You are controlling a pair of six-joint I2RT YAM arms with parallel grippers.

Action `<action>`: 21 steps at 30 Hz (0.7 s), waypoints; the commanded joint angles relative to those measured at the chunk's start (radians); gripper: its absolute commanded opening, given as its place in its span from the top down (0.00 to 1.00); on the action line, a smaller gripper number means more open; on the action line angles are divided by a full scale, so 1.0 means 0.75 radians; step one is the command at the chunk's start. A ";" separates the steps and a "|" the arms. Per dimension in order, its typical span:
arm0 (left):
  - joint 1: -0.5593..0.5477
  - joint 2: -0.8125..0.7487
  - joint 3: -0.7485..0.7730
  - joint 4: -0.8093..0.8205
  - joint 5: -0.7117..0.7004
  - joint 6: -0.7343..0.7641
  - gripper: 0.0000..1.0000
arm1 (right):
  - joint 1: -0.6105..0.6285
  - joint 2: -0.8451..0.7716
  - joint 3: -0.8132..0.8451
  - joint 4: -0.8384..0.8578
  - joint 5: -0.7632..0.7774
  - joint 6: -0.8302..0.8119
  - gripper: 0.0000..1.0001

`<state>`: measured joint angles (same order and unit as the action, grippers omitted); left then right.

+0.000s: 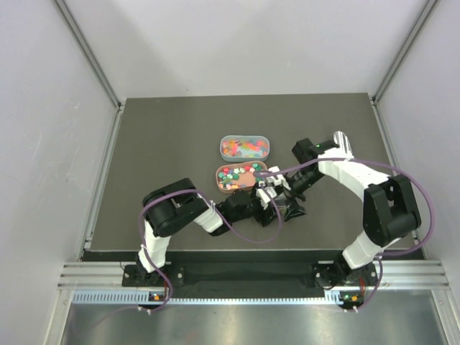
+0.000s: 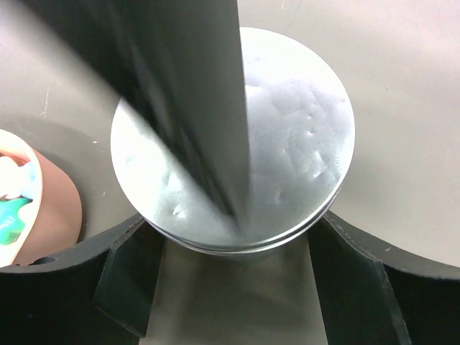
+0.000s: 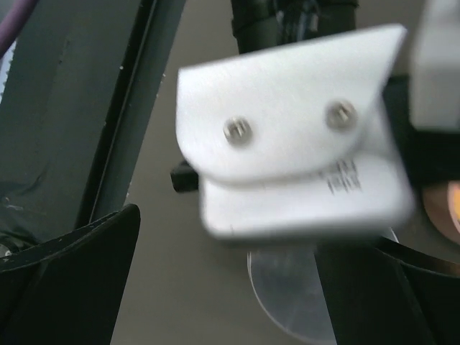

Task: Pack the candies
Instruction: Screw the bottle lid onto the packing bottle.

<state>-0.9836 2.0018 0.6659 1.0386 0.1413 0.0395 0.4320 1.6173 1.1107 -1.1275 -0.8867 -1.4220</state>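
Observation:
Several small candies (image 1: pixel 236 174) in mixed colours lie in a brown oval tray (image 1: pixel 224 185), and more fill a clear oval tin (image 1: pixel 244 147) behind it. Right of the tray, my left gripper (image 1: pixel 275 197) is shut on a small round jar with a silvery top (image 2: pixel 287 144). Its fingers (image 2: pixel 122 273) press the jar's sides below the rim. My right gripper (image 1: pixel 286 209) hangs open just above it, and one of its dark fingers (image 2: pixel 194 86) crosses the lid. In the right wrist view the jar (image 3: pixel 287 302) shows under the left wrist's white housing (image 3: pixel 287 129). A few candies (image 2: pixel 11 208) show at the tray's edge (image 2: pixel 57 208).
The dark table mat (image 1: pixel 165 144) spreads to the left of and behind the containers. Grey walls enclose three sides. The metal rail (image 1: pixel 251 277) with the arm bases runs along the near edge. Purple cables (image 1: pixel 237 233) loop from both arms.

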 commanded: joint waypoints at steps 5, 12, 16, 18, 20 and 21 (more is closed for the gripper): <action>0.007 0.106 -0.055 -0.403 -0.033 -0.014 0.28 | -0.144 -0.127 0.174 -0.100 0.004 0.010 0.01; -0.006 0.102 -0.055 -0.413 -0.053 0.001 0.28 | -0.228 -0.079 0.153 -0.045 0.125 -0.160 0.00; -0.008 0.108 -0.053 -0.413 -0.056 0.003 0.28 | -0.237 -0.005 0.174 -0.119 0.186 -0.431 0.00; -0.008 0.110 -0.055 -0.413 -0.058 0.003 0.28 | -0.234 0.056 0.231 -0.133 0.201 -0.476 0.00; -0.008 0.111 -0.053 -0.413 -0.060 0.003 0.28 | -0.237 0.095 0.276 -0.172 0.197 -0.532 0.00; -0.008 0.113 -0.053 -0.413 -0.060 0.003 0.28 | -0.232 0.130 0.317 -0.184 0.199 -0.552 0.00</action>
<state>-0.9878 2.0033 0.6666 1.0397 0.1322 0.0391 0.2668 1.6764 1.2564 -1.2034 -0.7307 -1.6993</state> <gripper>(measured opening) 0.785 0.996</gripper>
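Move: The bottle lid sits on the packing bottle between the left fingers, about 4 cm above the left hand and 1 cm ahead and to its right. From the right hand it lies roughly 4 cm ahead, level sideways and some 3 cm lower, under that gripper's forward finger. The peach candy tray's middle is about 11 cm ahead and 13 cm left of the right hand; the clear candy tray stands some 9 cm beyond the peach one. The bottle lid is left uncovered as the right hand, fingers still wide open, swings forward about 7 cm and some 5 cm to the right, arching up about 4 cm and sinking back. Its fingers tip roughly 15 degrees steeper and finish on the lid's forward-right side, spread to face it. The left hand stays put and keeps the bottle gripped. ##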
